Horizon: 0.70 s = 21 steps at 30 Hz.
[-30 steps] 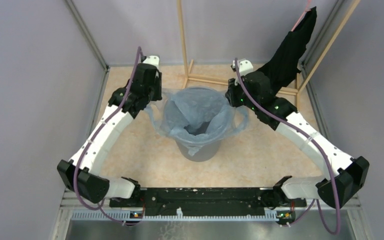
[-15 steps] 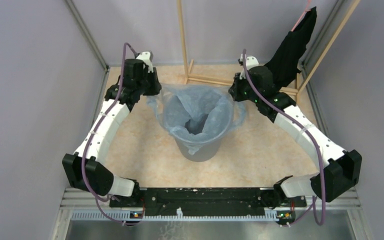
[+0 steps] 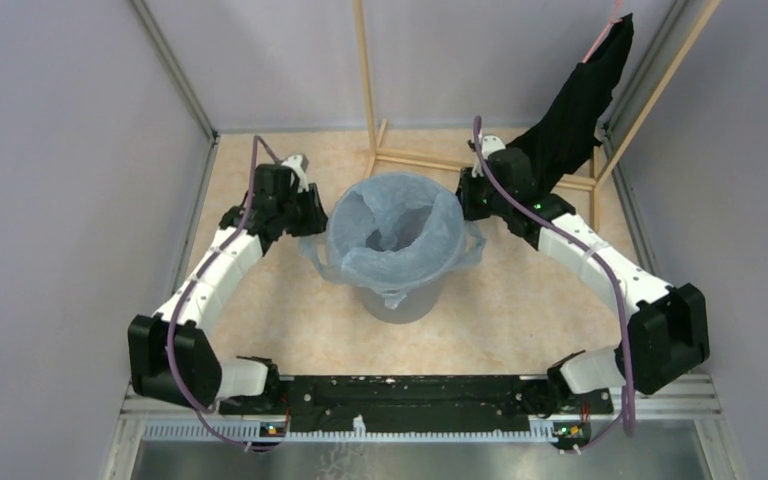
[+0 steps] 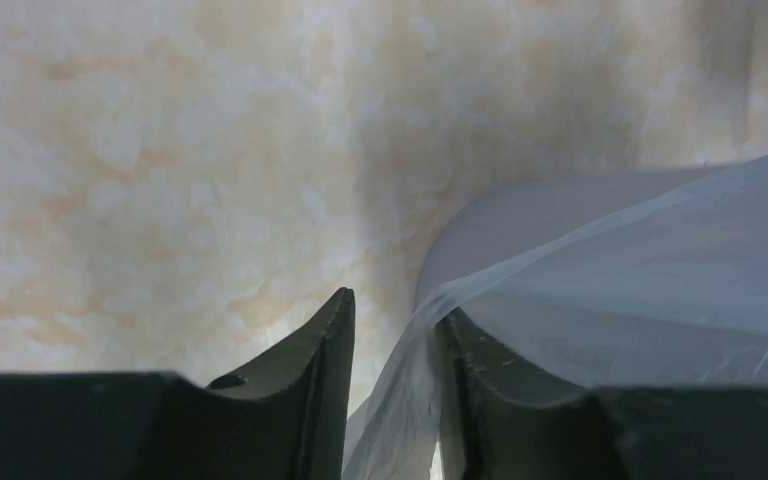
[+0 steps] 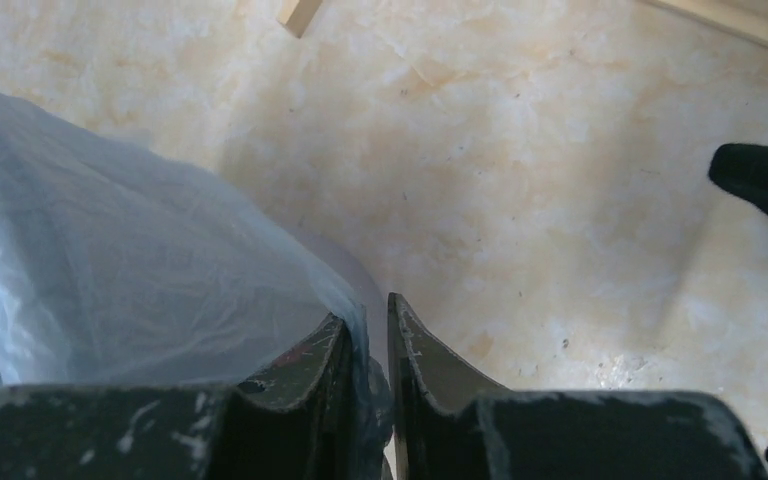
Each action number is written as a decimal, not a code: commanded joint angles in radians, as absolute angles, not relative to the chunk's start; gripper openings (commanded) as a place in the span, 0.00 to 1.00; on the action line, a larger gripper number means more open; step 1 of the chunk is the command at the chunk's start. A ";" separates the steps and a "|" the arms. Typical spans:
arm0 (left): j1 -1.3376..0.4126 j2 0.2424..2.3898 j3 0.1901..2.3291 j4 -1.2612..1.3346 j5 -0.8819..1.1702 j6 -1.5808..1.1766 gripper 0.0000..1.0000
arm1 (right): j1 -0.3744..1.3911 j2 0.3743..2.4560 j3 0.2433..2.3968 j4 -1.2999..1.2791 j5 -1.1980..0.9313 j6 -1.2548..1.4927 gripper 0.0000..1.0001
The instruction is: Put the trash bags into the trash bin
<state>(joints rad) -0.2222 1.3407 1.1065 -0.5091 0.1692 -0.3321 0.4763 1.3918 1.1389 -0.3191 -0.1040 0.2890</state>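
The round grey trash bin [image 3: 400, 300] stands mid-floor. The pale-blue trash bag [image 3: 395, 225] lines it, its mouth stretched over the rim, with loose film hanging outside at left and right. My left gripper [image 3: 312, 215] is at the bin's left rim. In the left wrist view [image 4: 395, 310] its jaws stand apart, and bag film [image 4: 660, 260] runs between them, lying against the right finger only. My right gripper [image 3: 468, 205] is at the right rim. In the right wrist view [image 5: 368, 315] its jaws are nearly closed on bunched bag film [image 5: 110, 270].
A black garment [image 3: 580, 100] hangs on a wooden frame [image 3: 370, 90] at the back right, close behind my right arm. Its tip shows in the right wrist view [image 5: 765, 180]. Grey walls enclose the marbled floor [image 3: 260, 300] on three sides.
Both grippers have come down and toward the near side along the bin's rim. The bag's mouth is now pulled lower and tighter over the rim.
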 commanded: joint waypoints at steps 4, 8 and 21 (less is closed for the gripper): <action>-0.215 1.165 1.016 -0.538 0.093 -0.388 0.64 | 0.466 1.313 1.225 -0.429 -0.013 0.278 0.39; -0.215 1.096 1.107 -0.647 -0.041 -0.345 0.80 | 0.466 1.205 1.222 -0.511 0.025 0.262 0.62; -0.215 0.932 0.955 -0.661 -0.040 -0.466 0.89 | 0.466 1.027 1.038 -0.522 0.039 0.295 0.82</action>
<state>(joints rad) -0.2203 0.9352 1.0561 -0.6788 -0.0792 -0.4061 0.4732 1.0019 1.1126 -0.5266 0.0521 0.2726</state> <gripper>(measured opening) 0.905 0.817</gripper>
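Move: My left hand's fingers still have the bag's edge between them; the trash bin's middle is about 17 cm to the right, 4 cm back and 6 cm lower, with the wooden stand's near foot some 12 cm right and 28 cm ahead. From my right hand, also at the bag's edge, the bin is about 16 cm left, 7 cm back and 8 cm lower; the black cloth hangs roughly 22 cm right and 20 cm ahead. I spread both grippers wide and let go of the trash bag's edge on either side of the bin. My left hand first sinks slightly as it eases back, then both hands rise about 8 cm while drawing back and outward, each some 6 cm both ways, fingers tipping up about 10 degrees as they leave the rim. ##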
